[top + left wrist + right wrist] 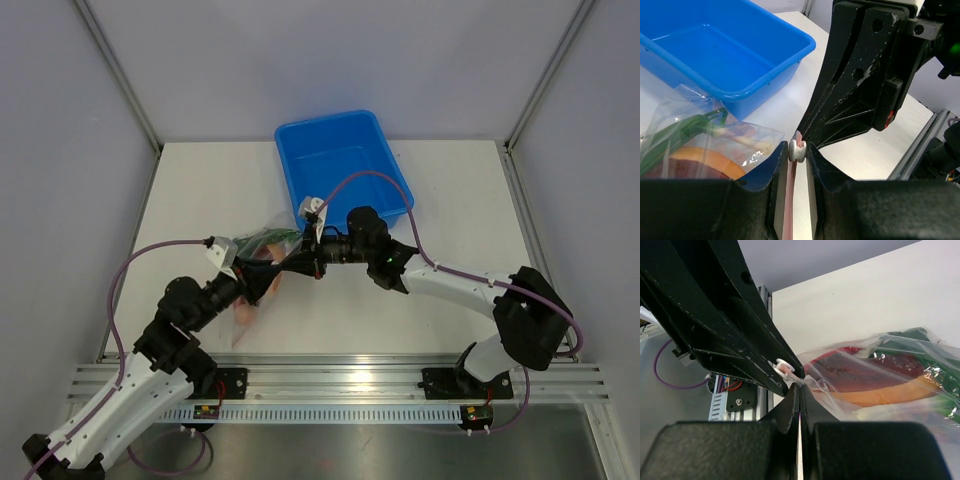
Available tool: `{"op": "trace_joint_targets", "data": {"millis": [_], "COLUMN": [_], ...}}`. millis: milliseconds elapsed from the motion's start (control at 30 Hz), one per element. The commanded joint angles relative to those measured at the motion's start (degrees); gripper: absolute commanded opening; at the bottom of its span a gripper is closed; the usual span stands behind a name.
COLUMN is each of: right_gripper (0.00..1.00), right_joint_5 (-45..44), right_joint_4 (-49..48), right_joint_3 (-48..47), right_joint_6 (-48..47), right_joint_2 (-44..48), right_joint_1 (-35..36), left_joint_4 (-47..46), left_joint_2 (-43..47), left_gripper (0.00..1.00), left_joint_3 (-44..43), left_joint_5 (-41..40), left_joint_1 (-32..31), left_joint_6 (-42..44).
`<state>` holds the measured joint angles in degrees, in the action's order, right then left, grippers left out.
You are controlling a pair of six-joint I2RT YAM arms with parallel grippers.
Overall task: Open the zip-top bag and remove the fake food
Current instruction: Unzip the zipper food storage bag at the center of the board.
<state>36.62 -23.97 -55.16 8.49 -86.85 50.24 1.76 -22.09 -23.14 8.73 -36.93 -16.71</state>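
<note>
The clear zip-top bag (268,243) is held well above the table between the two arms. Fake food shows through it: an orange slice (710,160), a green onion (680,130) and a red piece (855,370). My left gripper (797,152) has its fingertips pinched on the white zip slider (797,148), and the pinkish zip strip (789,200) runs down between its jaws. Directly opposite, my right gripper (800,387) is shut on the bag's film edge beside the slider (782,366). In the top view the two grippers, left (262,282) and right (292,262), meet tip to tip.
A blue plastic tub (300,130) stands behind the bag at the back centre of the white table, close to the right arm's wrist. Grey walls enclose the table on three sides. An aluminium rail runs along the near edge.
</note>
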Motion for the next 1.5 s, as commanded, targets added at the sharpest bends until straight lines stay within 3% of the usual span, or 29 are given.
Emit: {"op": "trace_joint_targets", "data": {"millis": [0, 500, 633, 667, 800, 1033, 1467], "right_gripper": [0.0, 0.0, 0.0, 0.0, 0.0, 0.0, 0.0], "right_joint_5": [-2.78, -12.45, -11.92, -11.66, -10.35, -8.5, -7.27], "right_joint_4": [-6.61, -11.45, -10.49, -9.96, -7.6, -5.65, -3.9], "right_joint_3": [0.22, 4.7, 4.71, 4.36, 2.95, 1.46, -0.12], "right_joint_6": [3.19, 6.01, 5.22, 4.96, 4.17, 4.17, 4.34], "right_joint_2": [4.23, 8.98, 9.59, 9.51, 8.36, 6.52, 4.94], "right_joint_1": [0.03, 0.03, -0.05, -0.05, -0.05, 0.04, 0.04], "left_joint_4": [-4.48, -4.48, -3.87, -3.87, -3.6, -3.96, -7.12], "left_joint_2": [-0.59, -3.22, -2.53, -2.17, 2.04, 5.65, 2.84], "left_gripper": [0.22, 0.19, 0.26, 0.35, 0.49, 0.5, 0.5], "left_joint_3": [-0.24, -0.95, -1.03, -0.95, -0.07, 0.64, 0.46], "left_joint_5": [3.31, 4.98, 3.57, 2.96, 0.33, -3.36, -6.09], "left_joint_1": [-0.16, -0.16, -0.16, -0.16, -0.16, -0.16, -0.16], "left_joint_6": [0.63, 0.89, 0.71, 0.63, 0.45, 0.62, 2.21]}}
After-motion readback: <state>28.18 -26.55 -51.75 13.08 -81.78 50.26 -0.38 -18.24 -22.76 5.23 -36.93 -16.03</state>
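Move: The zipper slider is already between the left hand's fingers and about 2 cm back and 1 cm left of the right fingertips, which already pinch the bag beside it. The fake food lies roughly 3 cm ahead, 4 cm left and 12 cm below the left hand; the blue bin's middle is some 22 cm ahead, 17 cm right and 16 cm below the left hand. Right hand pulls the pinched bag about 3 cm up and right, while left opens off the slider and rises. ##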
